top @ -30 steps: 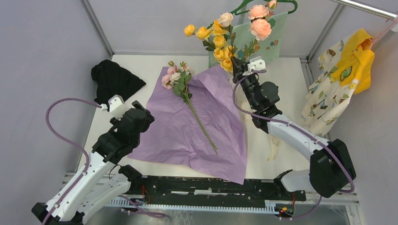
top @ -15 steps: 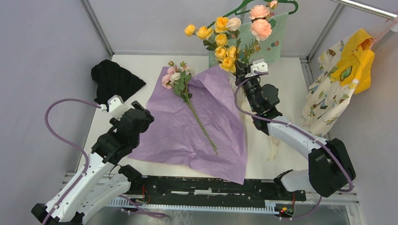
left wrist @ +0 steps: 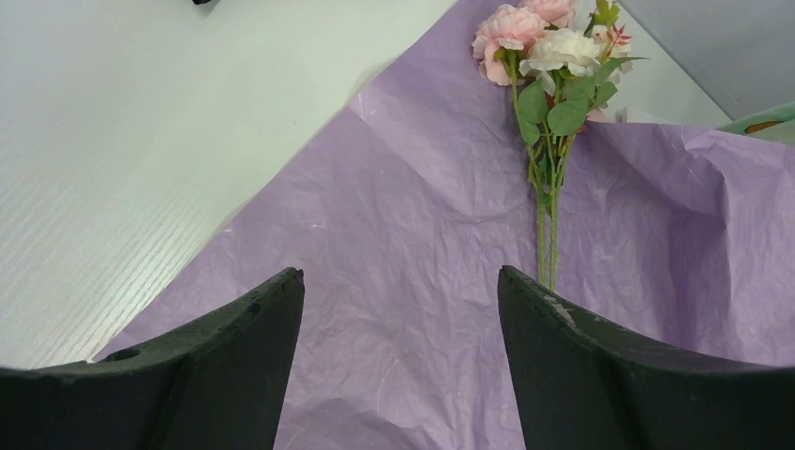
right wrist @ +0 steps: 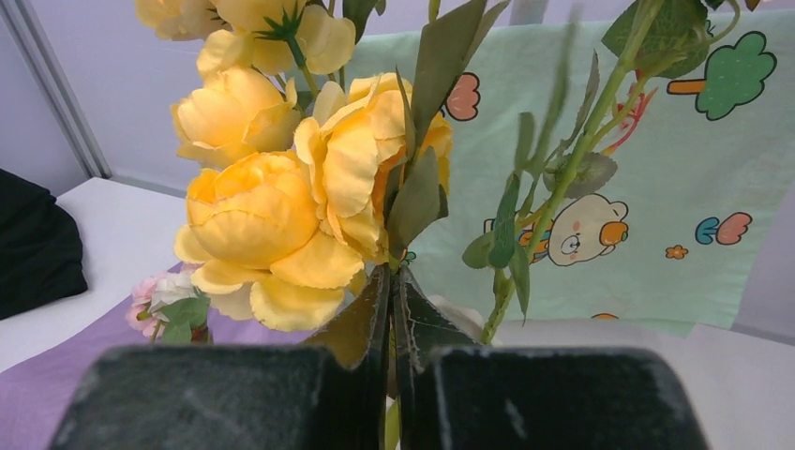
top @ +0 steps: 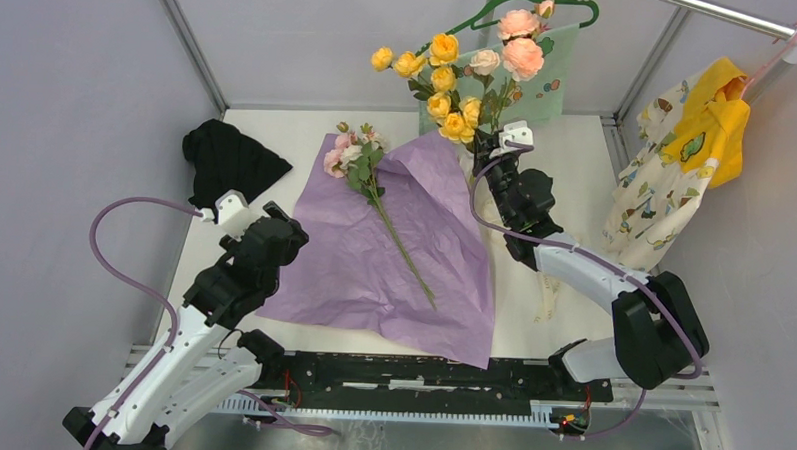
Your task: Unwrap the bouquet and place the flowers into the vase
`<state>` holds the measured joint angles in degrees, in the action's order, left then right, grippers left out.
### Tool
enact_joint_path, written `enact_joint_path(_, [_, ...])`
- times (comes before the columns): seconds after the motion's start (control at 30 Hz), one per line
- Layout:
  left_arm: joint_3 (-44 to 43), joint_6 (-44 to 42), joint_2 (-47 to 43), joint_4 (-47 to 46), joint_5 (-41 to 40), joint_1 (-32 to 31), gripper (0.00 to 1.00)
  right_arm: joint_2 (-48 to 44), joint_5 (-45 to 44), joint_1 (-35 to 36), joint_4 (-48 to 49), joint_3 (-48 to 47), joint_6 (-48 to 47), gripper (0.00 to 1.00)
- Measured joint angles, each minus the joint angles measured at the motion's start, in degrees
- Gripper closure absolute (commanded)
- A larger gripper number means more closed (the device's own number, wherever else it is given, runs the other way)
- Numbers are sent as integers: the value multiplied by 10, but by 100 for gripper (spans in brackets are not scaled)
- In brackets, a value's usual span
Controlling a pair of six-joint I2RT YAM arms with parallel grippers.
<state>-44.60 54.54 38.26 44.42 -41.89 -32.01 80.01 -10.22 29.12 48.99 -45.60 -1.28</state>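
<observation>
The purple wrapping paper (top: 373, 254) lies spread flat on the table. Two stems of pink and cream flowers (top: 357, 159) (left wrist: 548, 56) rest on it. My right gripper (top: 484, 143) (right wrist: 392, 281) is shut on the stem of a spray of yellow roses (top: 442, 81) (right wrist: 281, 206), held upright at the paper's far right corner. Peach roses (top: 521, 44) stand upright just behind them. The vase is mostly hidden under my right arm; a white edge (right wrist: 455, 311) shows behind the fingertips. My left gripper (top: 279, 231) (left wrist: 401, 277) hangs open above the paper's near left part, holding nothing.
A black cloth (top: 227, 159) lies at the far left of the table. A green printed cloth (top: 534, 90) hangs on a hanger at the back. Yellow and patterned clothes (top: 692, 145) hang at the right. A cream ribbon (top: 547, 285) lies right of the paper.
My right gripper has shifted slightly right and down with the yellow roses. The left arm has stayed still.
</observation>
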Motion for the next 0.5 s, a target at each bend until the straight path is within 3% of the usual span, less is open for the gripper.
enact_joint_path(0.23, [0, 0, 2, 0, 0, 0, 18, 6, -17, 0, -19, 0, 4, 63])
enact_joint_path(0.5, [0, 0, 4, 0, 0, 0, 18, 7, -25, 0, -38, 3, 4, 49])
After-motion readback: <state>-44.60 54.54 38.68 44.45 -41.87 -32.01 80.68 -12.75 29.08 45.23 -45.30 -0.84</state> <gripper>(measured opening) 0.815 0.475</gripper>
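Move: The right gripper pinches the cream rose's stem; the vase's mouth lies about 5 cm ahead, 1 cm to its left and some 8 cm below. The yellow roses' heads stand roughly 4 cm ahead, 7 cm left and 6 cm above this gripper; the peach roses some 8 cm ahead, 5 cm right and 17 cm up. From the left gripper the vase's mouth is about 22 cm ahead, 34 cm right, nearly level. Open the right fingers from shut to about half wide to let go of the cream rose's stem at the vase. While they part, keep sinking some 2.5 cm towards the height of the mouth, easing off towards the end, and let the fingertips tip down about 5 degrees. ##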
